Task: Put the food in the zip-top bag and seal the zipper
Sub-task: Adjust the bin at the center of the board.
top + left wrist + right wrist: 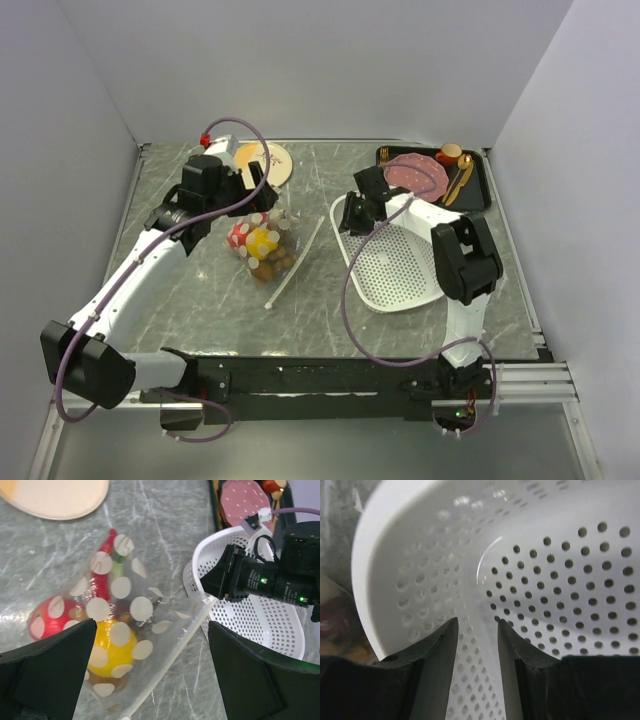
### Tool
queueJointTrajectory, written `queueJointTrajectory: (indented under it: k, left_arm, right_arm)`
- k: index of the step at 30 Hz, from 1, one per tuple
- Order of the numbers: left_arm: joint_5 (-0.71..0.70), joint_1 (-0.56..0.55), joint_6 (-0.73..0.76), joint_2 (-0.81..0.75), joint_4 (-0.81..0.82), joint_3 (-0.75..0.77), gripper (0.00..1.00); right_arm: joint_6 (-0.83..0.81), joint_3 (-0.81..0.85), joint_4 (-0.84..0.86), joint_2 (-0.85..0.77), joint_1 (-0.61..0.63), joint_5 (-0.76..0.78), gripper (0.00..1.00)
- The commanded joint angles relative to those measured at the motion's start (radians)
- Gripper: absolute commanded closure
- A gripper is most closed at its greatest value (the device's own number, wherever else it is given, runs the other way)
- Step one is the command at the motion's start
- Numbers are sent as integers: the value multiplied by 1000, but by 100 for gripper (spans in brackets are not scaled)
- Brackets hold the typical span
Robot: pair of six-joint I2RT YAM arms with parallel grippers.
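The zip-top bag (265, 243) lies flat on the table, clear with white dots. The food is inside it: a yellow round fruit (112, 647), a red piece (47, 617) and brown nuts (272, 266). The white zipper (170, 665) runs along the bag's right edge, and I cannot tell whether it is pressed shut. My left gripper (151, 627) hovers open over the bag and strip, holding nothing. My right gripper (476, 625) is at the far left corner of the white basket (555, 580). Its fingers stand apart over the perforated wall.
The white perforated basket (405, 265) sits right of the bag. A black tray (482, 190) with a pink plate (415, 172) and utensils is at the back right. A tan round plate (268, 160) lies at the back, behind the left gripper (250, 205).
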Motion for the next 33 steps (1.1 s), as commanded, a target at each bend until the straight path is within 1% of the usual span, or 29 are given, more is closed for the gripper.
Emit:
queueJointTrajectory:
  k: [1,3,4,6,8,9,10,11,13,15,18,20,21,22,24,25,29,31,33]
  left_arm:
    - [-59,16,-20,-44,4,4,1]
    - [-59,19,-31,-44,3,-1,1]
    - [-90,22,-34,-42,1,-3,1]
    - [-98,24,-42,-45,9,-10,1]
    - [-97,28,-43,-45,15,-16,1]
    - [-97,28,-45,-44,9,-16,1]
    - [-95,30,-46,-41,6,-15,1]
    - [-95,30,-45,-36,0,-10,1]
    - [-95,30,-42,-33,-14,-10,1]
    - [-97,30,-39,-41,-17,-18,1]
    - [-88,32,-42,-68,9,-50,1]
    - [-83,32,-42,-77,33,-72,1]
    - [-82,33,-40,-79,39,-76,1]
    - [-83,35,-40,-74,39,-78,1]
    - [-86,36,-39,-61,41,-78,1]
    - [-100,39,-42,-55,42,-76,1]
    - [-117,56,-45,-30,61,-78,1]
    - [-153,70,-60,-21,52,-66,1]
    - [-167,82,-68,-15,46,-58,1]
  right_arm:
    - [22,99,23,35,18,-69,54]
    - [25,118,36,40,31,-99,54]
    - [21,122,46,44,34,-142,53]
    - [18,153,40,60,41,-179,53]
    - [4,156,25,55,46,-185,53]
    - [7,127,24,37,46,-158,53]
    - [7,101,36,-20,42,-124,52]
    - [1,75,36,-52,38,-36,52]
    - [-17,5,4,-148,29,56,52]
    - [-31,-41,-27,-204,6,136,51]
    - [-45,-190,-69,-296,-5,213,51]
    - [-45,-267,-41,-373,0,192,51]
    - [-42,-332,-27,-396,6,175,51]
    - [-34,-356,-13,-429,11,142,51]
    - [-19,-403,-7,-445,44,141,51]
    - [-10,-414,2,-447,57,100,51]
    - [9,-399,23,-405,135,48,51]
    - [37,-369,27,-396,172,65,51]
    - [53,-362,48,-408,172,60,51]
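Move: The right fingers are down inside the bin, by its left wall near the far left corner; the bin's middle is about 14 cm right, 8 cm back and 2 cm lower. At table level, the filled bag lies some 26 cm left and 5 cm back of that hand; the pink plate is 22 cm right and 18 cm ahead. From the raised left hand the bin is about 38 cm right, 5 cm back and 24 cm below. Right fingers push the bin about 5 cm left, then arc right and back 12; left hand drifts left. ##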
